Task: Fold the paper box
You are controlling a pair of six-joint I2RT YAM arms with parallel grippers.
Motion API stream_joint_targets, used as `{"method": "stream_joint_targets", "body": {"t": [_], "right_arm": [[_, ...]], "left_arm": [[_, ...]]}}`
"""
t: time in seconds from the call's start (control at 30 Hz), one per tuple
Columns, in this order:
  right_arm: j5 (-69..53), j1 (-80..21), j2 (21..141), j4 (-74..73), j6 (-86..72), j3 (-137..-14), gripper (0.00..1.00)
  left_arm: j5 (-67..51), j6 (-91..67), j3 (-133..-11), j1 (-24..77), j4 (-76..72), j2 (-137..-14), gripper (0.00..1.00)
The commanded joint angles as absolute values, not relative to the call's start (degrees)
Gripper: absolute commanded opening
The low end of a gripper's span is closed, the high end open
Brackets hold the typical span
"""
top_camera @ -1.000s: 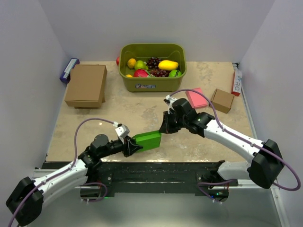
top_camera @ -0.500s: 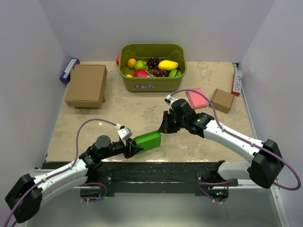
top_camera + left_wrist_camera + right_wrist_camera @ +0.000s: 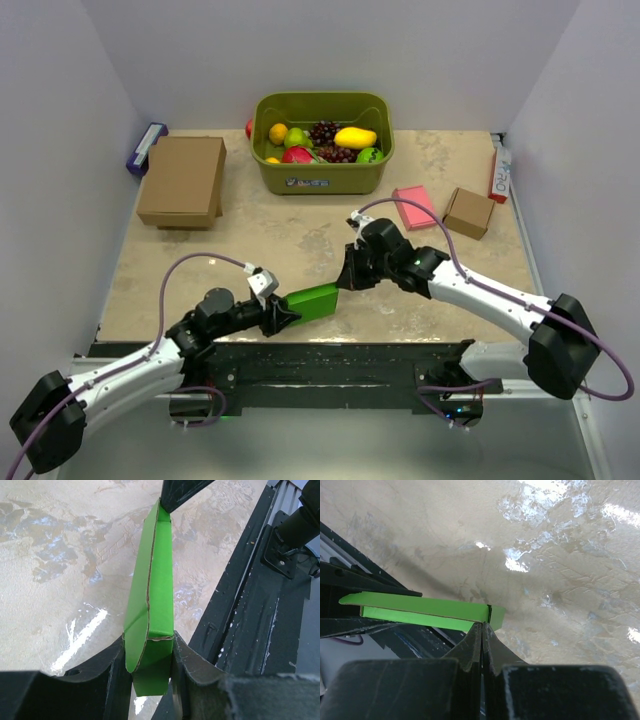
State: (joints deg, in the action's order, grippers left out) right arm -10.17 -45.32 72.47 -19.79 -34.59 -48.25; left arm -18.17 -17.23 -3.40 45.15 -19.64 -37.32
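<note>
The paper box (image 3: 310,300) is a bright green, long, narrow folded block held just above the table's near edge. My left gripper (image 3: 283,313) is shut on its near end; in the left wrist view both black fingers (image 3: 195,662) clamp the box (image 3: 155,595) from the sides around the left gripper (image 3: 148,645). My right gripper (image 3: 343,280) is at the box's far end with its jaws pressed together. In the right wrist view the right gripper (image 3: 482,625) touches the box (image 3: 420,611) at its end corner. No card shows between its fingers.
An olive bin (image 3: 322,178) of toy fruit stands at the back. A large brown box (image 3: 180,180) is at the back left, with a blue item (image 3: 147,148) behind it. A pink flat box (image 3: 414,206), a small brown box (image 3: 468,212) and a red-white pack (image 3: 499,172) lie right.
My right gripper has moved a little nearer and left, staying at the box's far end. The left gripper and the box have hardly moved.
</note>
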Motion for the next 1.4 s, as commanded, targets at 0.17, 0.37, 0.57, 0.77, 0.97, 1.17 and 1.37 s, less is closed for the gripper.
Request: {"method": "stream_joint_targets", "body": {"t": [0.17, 0.37, 0.57, 0.77, 0.97, 1.17, 1.37], "right_arm": [[-11.3, -46.2, 69.6, -15.6, -36.0, -43.7, 0.0], [-8.4, -46.6, 67.9, -19.0, -35.9, -44.5, 0.0], [-2.5, -46.6, 64.8, -25.6, -33.5, -51.6, 0.37], [-8.2, -47.7, 60.9, -19.6, -22.7, -52.4, 0.71], [-13.1, -48.2, 57.5, -19.0, -12.1, -51.2, 0.77], [-13.4, -52.7, 59.1, -17.4, -8.1, -50.9, 0.84], [-19.4, -55.9, 61.3, -15.7, -7.6, -49.8, 0.89]], "left_arm": [[-15.5, -21.0, -2.3, 45.4, -25.8, -37.4, 0.08], [-15.2, -21.4, -2.5, 45.4, -26.5, -38.7, 0.08], [-19.3, -21.1, -2.0, 45.3, -27.5, -38.4, 0.09], [-26.7, -23.1, -2.7, 45.2, -31.8, -40.3, 0.09], [-33.4, -27.0, -3.3, 44.7, -36.5, -43.3, 0.09], [-38.1, -31.5, -3.3, 44.3, -41.1, -44.6, 0.09], [-40.3, -34.3, -2.4, 42.9, -44.1, -43.6, 0.09]]}}
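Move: At the closed right fingertips is the right-hand end of the green paper box, whose middle lies some 6 cm left, 3 cm back and 3 cm below that hand. The left hand already grips the opposite end, the middle about 5 cm to its right and 2 cm ahead, 1 cm lower. From the right hand, the pink box stands roughly 18 cm ahead and 18 cm right, the small brown box 16 cm ahead and 30 cm right, both some 10 cm lower. Working the closed right fingertips about 2 cm down and back at the paper box's free end, then opening them nearly wide while rising some 10 cm clear. The right hand tips upward and turns counter-clockwise, about 25 degrees each, then swings back and left over that end. Meanwhile the left hand keeps its grip and carries the box back, up and slightly right, about 4 cm each for the first two, turning clockwise as its fingertips lift. ##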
